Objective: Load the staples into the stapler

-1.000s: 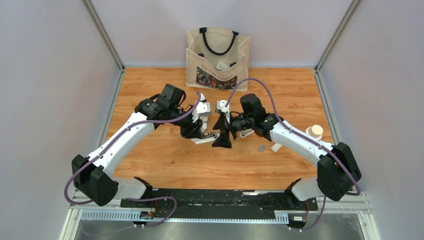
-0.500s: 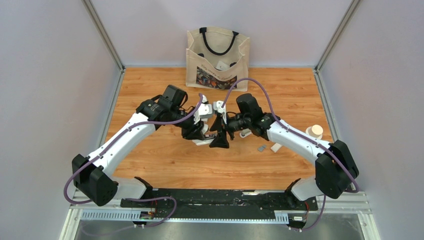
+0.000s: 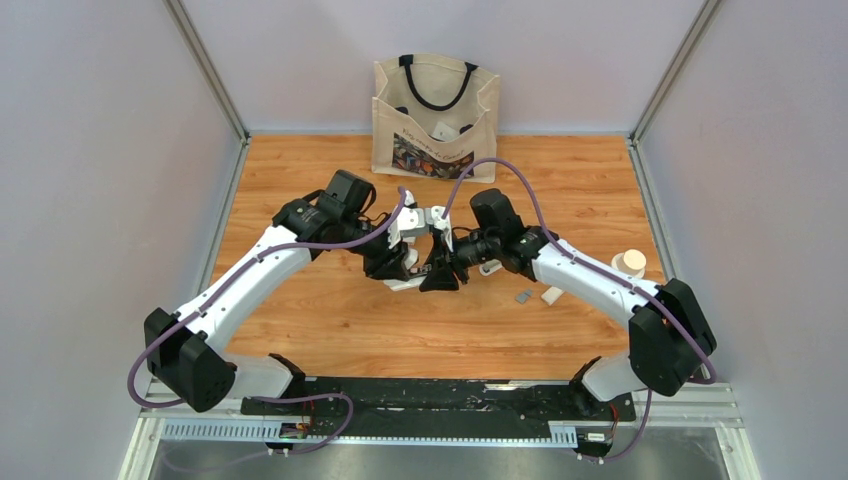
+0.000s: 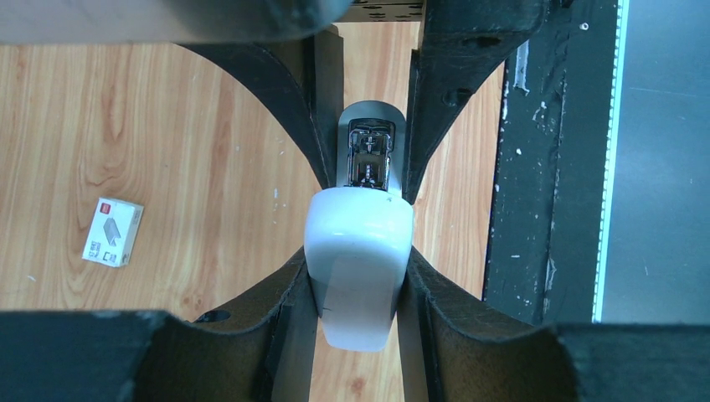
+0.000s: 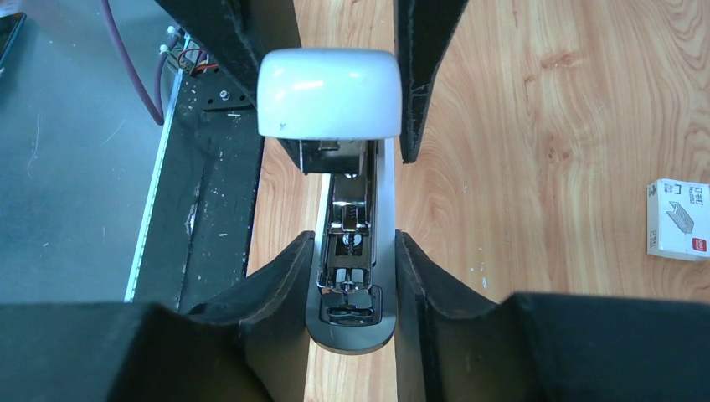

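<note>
The stapler (image 3: 424, 272) hangs over the middle of the table between both arms, swung open. My left gripper (image 4: 358, 272) is shut on its white top cover (image 4: 358, 251), with the metal magazine (image 4: 369, 159) showing beyond it. My right gripper (image 5: 353, 280) is shut on the grey base (image 5: 352, 322), both fingers pressed against its sides, and the white cover (image 5: 328, 92) stands raised ahead. The staples (image 3: 522, 296), a tiny grey strip, lie on the wood to the right of the stapler, with no gripper touching them.
A small white staple box (image 3: 551, 295) lies beside the strip and also shows as a box (image 5: 676, 219) in the right wrist view. A canvas tote bag (image 3: 435, 115) stands at the back. A beige cup-like object (image 3: 629, 263) sits at the right edge.
My right gripper has shut its jaws on the base. The left gripper has kept its hold on the white cover.
</note>
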Tool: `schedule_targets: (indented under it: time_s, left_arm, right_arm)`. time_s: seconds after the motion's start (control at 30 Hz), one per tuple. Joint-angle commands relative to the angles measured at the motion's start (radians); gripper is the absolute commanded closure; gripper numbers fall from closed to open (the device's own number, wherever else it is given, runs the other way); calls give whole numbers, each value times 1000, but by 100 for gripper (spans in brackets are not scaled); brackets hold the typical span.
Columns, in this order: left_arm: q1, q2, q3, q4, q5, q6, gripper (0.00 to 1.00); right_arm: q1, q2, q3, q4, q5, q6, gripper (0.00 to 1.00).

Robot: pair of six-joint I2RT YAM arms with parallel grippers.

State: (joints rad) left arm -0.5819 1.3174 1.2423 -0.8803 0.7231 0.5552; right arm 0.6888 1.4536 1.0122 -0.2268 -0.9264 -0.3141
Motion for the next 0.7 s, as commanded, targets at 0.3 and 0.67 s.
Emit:
schedule_targets:
  time_s: [0.3, 0.67]
  left_arm:
    - [94, -49, 23, 92, 82, -84, 100]
    - [266, -167, -124, 403, 162, -340, 100]
  right_arm:
    - [-15, -42, 6, 53, -55, 19, 100]
    - [-101, -170, -110, 388, -45, 289, 100]
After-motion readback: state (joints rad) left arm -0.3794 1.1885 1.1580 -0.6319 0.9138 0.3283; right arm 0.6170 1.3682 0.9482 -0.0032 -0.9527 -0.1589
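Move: The open white stapler is already held at both ends: its middle lies about 4 cm right of and 2 cm below the left hand, and some 4 cm left of and 1 cm ahead of the right hand, nearly level with it. From the right hand, the staple box lies on the table roughly 17 cm ahead, 6 cm left and 16 cm down. The grey stapler lies about 12 cm ahead, 16 cm right and 15 cm down, the grey staple strip 2 cm ahead, 21 cm right and 16 cm down. Both grippers keep their pinch on the open stapler, left at the hinge end and right at the nose end of the base, and after a short hold raise it while carrying it forward, the left about 5 cm up and 3 forward, the right a little less. They draw slightly apart, the left hand easing left; both tip their fingers up towards level, the left by some 15 degrees. ##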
